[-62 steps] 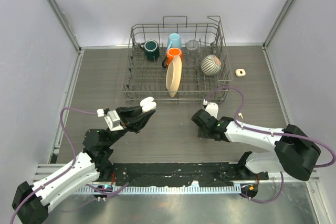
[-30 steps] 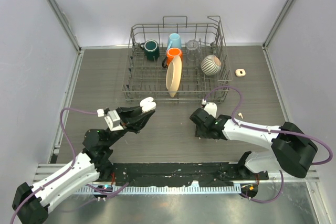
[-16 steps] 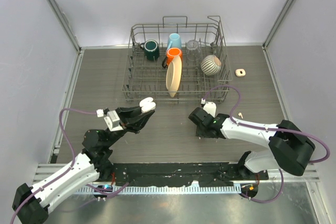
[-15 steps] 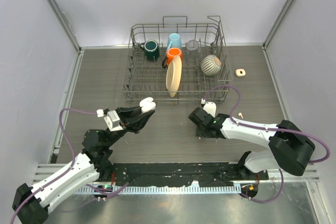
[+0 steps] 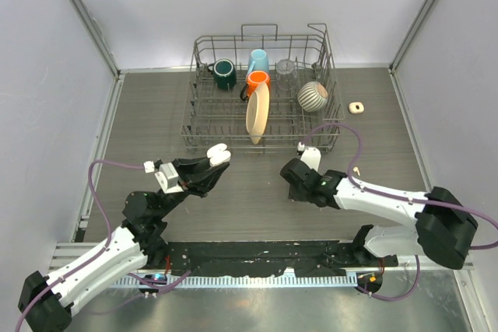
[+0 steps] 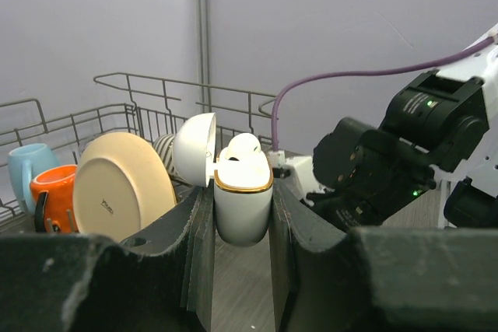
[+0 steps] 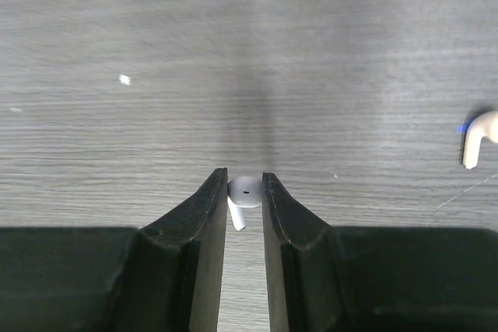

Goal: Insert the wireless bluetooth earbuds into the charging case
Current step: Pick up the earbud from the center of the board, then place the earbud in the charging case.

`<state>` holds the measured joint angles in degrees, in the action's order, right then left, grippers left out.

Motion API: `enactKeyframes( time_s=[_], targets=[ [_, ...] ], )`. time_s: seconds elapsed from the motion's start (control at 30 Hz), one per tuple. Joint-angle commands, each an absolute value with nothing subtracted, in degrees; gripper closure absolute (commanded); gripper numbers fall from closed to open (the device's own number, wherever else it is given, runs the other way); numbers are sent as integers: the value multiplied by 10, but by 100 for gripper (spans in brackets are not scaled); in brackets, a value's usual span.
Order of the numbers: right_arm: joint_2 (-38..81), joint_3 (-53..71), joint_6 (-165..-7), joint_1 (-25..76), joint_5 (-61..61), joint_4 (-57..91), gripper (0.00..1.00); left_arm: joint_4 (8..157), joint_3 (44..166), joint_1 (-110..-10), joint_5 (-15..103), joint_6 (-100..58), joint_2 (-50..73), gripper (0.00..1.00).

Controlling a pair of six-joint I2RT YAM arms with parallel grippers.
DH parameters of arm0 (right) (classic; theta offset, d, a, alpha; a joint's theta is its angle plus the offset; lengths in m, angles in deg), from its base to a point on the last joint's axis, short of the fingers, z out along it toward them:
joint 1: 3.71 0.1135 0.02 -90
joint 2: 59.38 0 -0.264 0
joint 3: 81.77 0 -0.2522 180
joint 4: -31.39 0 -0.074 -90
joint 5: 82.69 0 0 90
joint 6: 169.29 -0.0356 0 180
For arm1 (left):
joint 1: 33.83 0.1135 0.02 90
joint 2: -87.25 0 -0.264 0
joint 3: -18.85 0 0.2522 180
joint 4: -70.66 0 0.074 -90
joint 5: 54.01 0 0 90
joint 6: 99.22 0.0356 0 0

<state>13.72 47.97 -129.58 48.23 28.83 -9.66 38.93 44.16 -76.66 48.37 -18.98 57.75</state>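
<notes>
My left gripper [image 5: 215, 162] is raised over the table's left middle, shut on the white charging case [image 5: 219, 153]. In the left wrist view the case [image 6: 243, 207] stands upright between the fingers, gold-rimmed, with its lid [image 6: 194, 149] swung open to the left and a white shape sitting in its top. My right gripper [image 7: 244, 177] is low over the wood table, shut on a small white earbud [image 7: 247, 190] with its stem pointing down. From above, that gripper [image 5: 291, 189] is at the centre right. Another earbud [image 7: 476, 137] lies loose on the table [image 5: 356, 169].
A wire dish rack [image 5: 204, 139] at the back holds a dark green mug [image 5: 225, 74], blue mug [image 5: 258, 61], orange mug [image 5: 257, 80], cream plate [image 5: 257, 111], glass [image 5: 286, 70] and striped bowl [image 5: 313, 96]. A small cream object [image 5: 356, 107] lies at the far right.
My right gripper has closed on the earbud and shifted slightly left and away. The left arm and the case have not moved.
</notes>
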Motion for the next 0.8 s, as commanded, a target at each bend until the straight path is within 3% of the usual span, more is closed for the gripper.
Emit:
enactKeyframes(
  time_s=[0.0,0.4,0.77],
  targets=[
    [65,430,-1276,499,369,-65,93,366,459,-765,464,-182,571,100],
    [-10,349,-1141,637,580,119,98,318,460,-765,445,-199,532,100],
    [5,377,-883,764,665,518,99,305,460,-765,441,-205,520,100]
  ],
)
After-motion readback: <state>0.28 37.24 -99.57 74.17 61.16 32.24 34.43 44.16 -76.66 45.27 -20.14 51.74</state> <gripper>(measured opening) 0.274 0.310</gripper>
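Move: The right hand already has the earbud pinched, just above the board. The open charging case it is being taken to, held in the left hand's fingers, lies about 18 cm to its left, 1 cm back and some 28 cm higher. The plate in the rack stands roughly 21 cm ahead and 9 cm left, about 10 cm up; the loose earbud lies some 8 cm ahead, 14 cm right and 3 cm down. From the left hand, the case sits about 1 cm ahead, right and up. Keeping its pinch on the earbud, the right hand sweeps up fast, some 28 cm, and left about 11 cm towards the open case, bowing a little forward on the way and then back. Its wrist tips up by more than 50 degrees and its left side rises, so the fingers swing from steeply down to level, pointing forward and somewhat left, while the left hand keeps hold of the case and eases slightly forward and down. ##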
